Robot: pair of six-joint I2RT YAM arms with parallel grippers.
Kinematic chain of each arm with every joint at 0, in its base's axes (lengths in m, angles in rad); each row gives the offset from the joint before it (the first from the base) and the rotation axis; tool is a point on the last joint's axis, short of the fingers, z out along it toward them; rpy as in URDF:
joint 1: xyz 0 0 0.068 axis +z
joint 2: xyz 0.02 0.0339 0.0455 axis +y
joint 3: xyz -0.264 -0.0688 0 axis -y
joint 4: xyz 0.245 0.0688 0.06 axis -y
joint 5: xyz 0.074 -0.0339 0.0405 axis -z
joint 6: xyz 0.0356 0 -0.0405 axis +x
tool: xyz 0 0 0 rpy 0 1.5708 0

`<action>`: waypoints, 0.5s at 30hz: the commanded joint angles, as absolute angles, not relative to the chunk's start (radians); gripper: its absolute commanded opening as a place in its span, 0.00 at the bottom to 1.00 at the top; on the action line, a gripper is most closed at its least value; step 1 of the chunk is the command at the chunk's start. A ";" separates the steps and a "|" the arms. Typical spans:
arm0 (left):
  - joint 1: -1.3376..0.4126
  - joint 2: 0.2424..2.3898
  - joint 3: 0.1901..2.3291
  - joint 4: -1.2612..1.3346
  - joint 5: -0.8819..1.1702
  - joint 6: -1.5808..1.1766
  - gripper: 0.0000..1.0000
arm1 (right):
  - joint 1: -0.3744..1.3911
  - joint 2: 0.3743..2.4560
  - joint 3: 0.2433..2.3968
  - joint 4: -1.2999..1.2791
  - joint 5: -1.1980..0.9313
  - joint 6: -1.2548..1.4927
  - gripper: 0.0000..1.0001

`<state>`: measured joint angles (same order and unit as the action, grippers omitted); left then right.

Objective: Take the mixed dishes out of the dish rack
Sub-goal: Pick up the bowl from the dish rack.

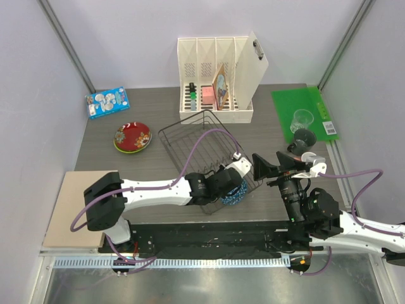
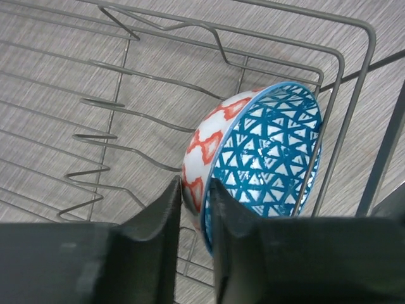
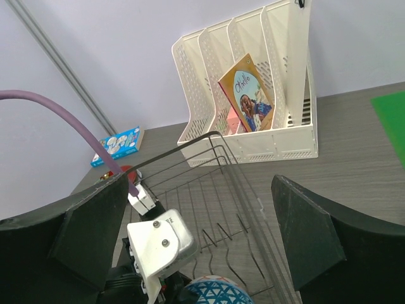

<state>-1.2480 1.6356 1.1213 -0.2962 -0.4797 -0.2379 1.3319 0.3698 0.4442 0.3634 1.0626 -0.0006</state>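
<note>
The blue patterned bowl (image 2: 272,152) stands on edge in the near right corner of the dish rack (image 2: 126,95), a dark wire basket. My left gripper (image 2: 195,185) straddles the bowl's rim, one finger against the red-and-white outside and the other inside, shut on it. In the top view the same bowl (image 1: 233,193) sits under my left gripper (image 1: 229,180) at the front of the rack (image 1: 190,136). My right gripper (image 1: 276,163) hovers open just right of the rack, holding nothing. Its wrist view looks over the bowl (image 3: 218,294) and the rack (image 3: 209,164).
A red floral plate (image 1: 132,137) lies left of the rack. A clear glass (image 1: 302,120) and a dark grey mug (image 1: 305,139) stand by the green mat (image 1: 288,101). A cream file holder (image 1: 218,76) is behind, with a blue box (image 1: 107,103) far left and a tan board (image 1: 76,206) near left.
</note>
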 commanded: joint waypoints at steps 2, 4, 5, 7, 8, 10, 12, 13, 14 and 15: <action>-1.246 1.634 1.104 -0.245 -0.498 -0.265 0.00 | 1.330 0.360 0.449 0.371 1.072 0.018 1.00; -1.247 1.612 1.097 -0.236 -0.511 -0.270 0.00 | 1.330 0.360 0.451 0.370 1.072 0.020 1.00; -1.247 1.602 1.092 -0.229 -0.524 -0.267 0.00 | 1.330 0.362 0.453 0.371 1.072 0.018 1.00; -1.252 1.569 1.081 -0.219 -0.538 -0.259 0.00 | 1.330 0.364 0.454 0.373 1.074 0.015 1.00; -1.255 1.559 1.080 -0.212 -0.546 -0.249 0.00 | 1.330 0.368 0.457 0.373 1.075 0.011 1.00; -1.267 1.530 1.078 -0.209 -0.577 -0.233 0.00 | 1.330 0.374 0.460 0.376 1.078 0.008 1.00; -1.281 1.506 1.077 -0.199 -0.603 -0.207 0.00 | 1.330 0.379 0.462 0.382 1.078 0.005 1.00; -1.295 1.499 1.072 -0.193 -0.629 -0.198 0.00 | 1.330 0.382 0.462 0.387 1.081 0.005 1.00; -1.301 1.477 1.069 -0.186 -0.646 -0.189 0.00 | 1.330 0.387 0.460 0.390 1.081 0.003 1.00; -1.308 1.468 1.065 -0.164 -0.663 -0.175 0.00 | 1.330 0.391 0.460 0.393 1.080 0.006 1.00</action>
<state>-1.2762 1.5826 1.0546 -0.2905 -0.5713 -0.1890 1.3319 0.3737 0.4446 0.3580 1.0637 -0.0013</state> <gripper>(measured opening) 0.044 0.996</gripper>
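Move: The left hand already straddles the raised rim of the blue patterned bowl; the bowl's middle is about 3 cm to this hand's right, 1 cm nearer the base and 4 cm below. The dish rack's middle lies roughly 8 cm ahead and 7 cm left, some 6 cm lower, and the red plate about 16 cm ahead, 35 cm left, 10 cm down. From the idle right hand the bowl is about 2 cm ahead, 9 cm left and 24 cm below. The left fingers, part open on either side of the bowl's standing rim, close on it at once and pinch it, one pad on the red-and-white outside and the other on the blue inside. With the grip kept, the left hand then draws about 2 cm to the left, away from the rack's right side and staying almost level, while the wrist tips the fingertips up by some 5 degrees. ##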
